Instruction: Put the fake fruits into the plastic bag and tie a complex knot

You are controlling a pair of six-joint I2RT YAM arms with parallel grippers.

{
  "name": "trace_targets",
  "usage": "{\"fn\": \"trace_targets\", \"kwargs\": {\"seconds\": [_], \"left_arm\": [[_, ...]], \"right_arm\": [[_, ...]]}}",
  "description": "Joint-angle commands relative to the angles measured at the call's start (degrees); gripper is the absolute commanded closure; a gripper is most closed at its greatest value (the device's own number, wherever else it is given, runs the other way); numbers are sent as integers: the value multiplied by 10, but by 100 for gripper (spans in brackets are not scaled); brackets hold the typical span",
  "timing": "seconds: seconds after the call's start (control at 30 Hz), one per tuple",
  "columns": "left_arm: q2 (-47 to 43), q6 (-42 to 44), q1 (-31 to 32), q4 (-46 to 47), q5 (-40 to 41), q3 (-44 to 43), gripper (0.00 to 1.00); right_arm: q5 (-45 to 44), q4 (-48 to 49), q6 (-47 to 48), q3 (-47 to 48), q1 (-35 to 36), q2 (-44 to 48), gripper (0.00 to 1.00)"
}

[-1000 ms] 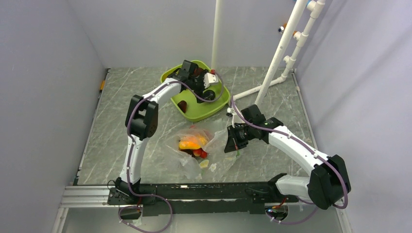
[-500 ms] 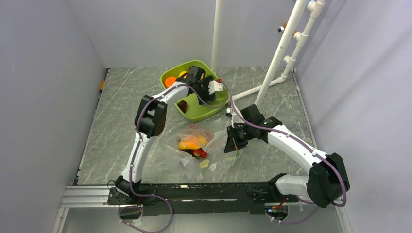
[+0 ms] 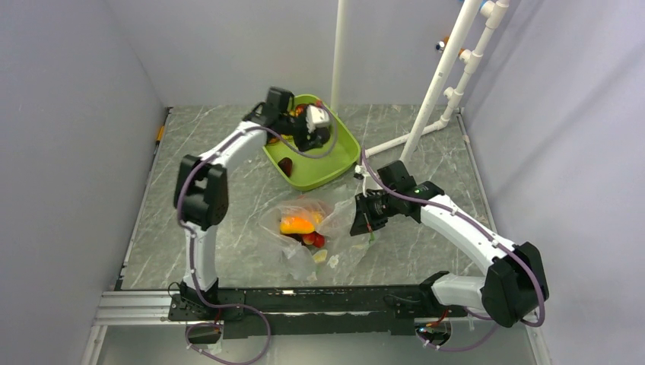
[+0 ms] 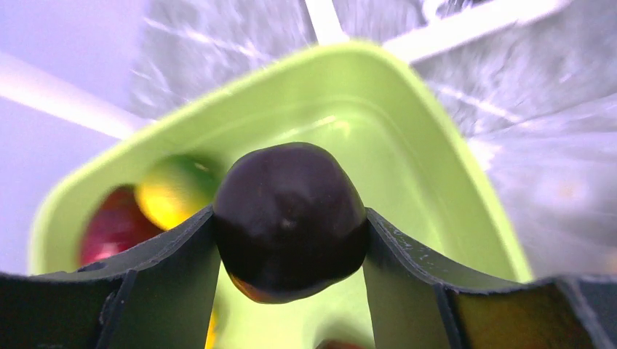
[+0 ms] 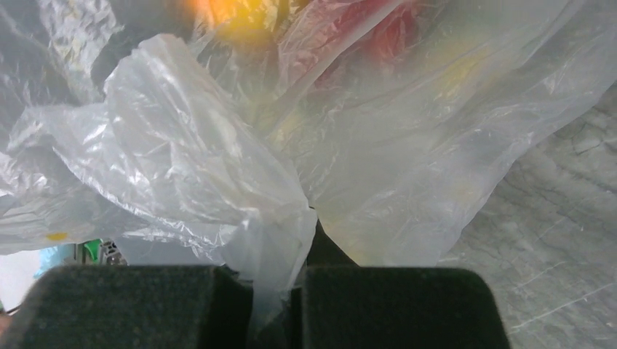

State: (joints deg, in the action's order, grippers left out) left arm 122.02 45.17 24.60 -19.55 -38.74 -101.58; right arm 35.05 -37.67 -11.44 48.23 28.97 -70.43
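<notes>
My left gripper (image 3: 303, 128) hangs over the lime green tray (image 3: 340, 163), jaws closed on a dark maroon fake fruit (image 4: 289, 218) that fills the gap between the fingers (image 4: 178, 254). More fruits lie in the tray: a green-yellow one (image 4: 171, 193), a red one (image 4: 109, 229) and a maroon one (image 3: 286, 165). The clear plastic bag (image 3: 335, 228) lies on the table below the tray, with an orange-yellow fruit (image 3: 297, 225) and red berries (image 3: 313, 239) inside. My right gripper (image 3: 357, 218) is shut on a bunched edge of the bag (image 5: 218, 160) at its right side. No knot shows.
White pipes (image 3: 435, 84) rise at the back right, and a white pole (image 3: 338, 53) stands just behind the tray. Grey walls close in on the left, back and right. The arms' mounting rail (image 3: 304, 300) runs along the near edge.
My left gripper has closed from wide open onto the maroon fruit in the tray, and the left arm's elbow has swung left. The right arm and bag have not moved.
</notes>
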Motion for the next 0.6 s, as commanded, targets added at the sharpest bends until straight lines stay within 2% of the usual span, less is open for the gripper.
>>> {"fn": "trace_targets", "kwargs": {"seconds": [0.0, 0.1, 0.2, 0.27, 0.43, 0.57], "left_arm": [[-178, -53, -34, -35, -175, 4, 49], [-290, 44, -25, -132, -224, 63, 48], [-399, 160, -7, -228, -230, 141, 48], [-477, 210, 9, -261, -222, 205, 49], [-596, 289, 95, -285, -156, 316, 48], [-607, 300, 169, -248, -73, 376, 48]], "right_arm": [[7, 25, 1, 39, 1, 35, 100], [12, 48, -22, 49, 0, 47, 100], [16, 76, -52, 61, -1, 62, 100], [15, 94, -77, 71, -1, 69, 100], [16, 107, -112, 99, -1, 59, 100], [17, 99, -123, 120, -2, 49, 100]]}}
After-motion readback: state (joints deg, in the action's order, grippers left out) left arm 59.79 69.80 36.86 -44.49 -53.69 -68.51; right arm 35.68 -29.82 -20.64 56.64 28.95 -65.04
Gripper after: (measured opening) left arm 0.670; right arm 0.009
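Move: The left hand already holds the dark purple fruit over the near part of the green bin. The middle of the plastic bag lies about 27 cm back from it, 3 cm to its left and 9 cm below; the orange-yellow mango inside lies some 25 cm back and 6 cm left. The bin's middle is about 5 cm ahead, 4 cm left and 11 cm below. From the right hand, which pinches the rim, the bag's middle is about 4 cm ahead, 13 cm left and 7 cm lower. Back towards its own base in one fast arc, the left hand keeps its grip and carries the dark purple fruit some 32 cm from the bin to over the bag's open mouth, rising steeply by about 22 cm, then sinking some 5 cm while swinging clockwise. Meanwhile the right hand, still pinching the rim, raises it about 10 cm, also drifting a little forward and left and tilting. ##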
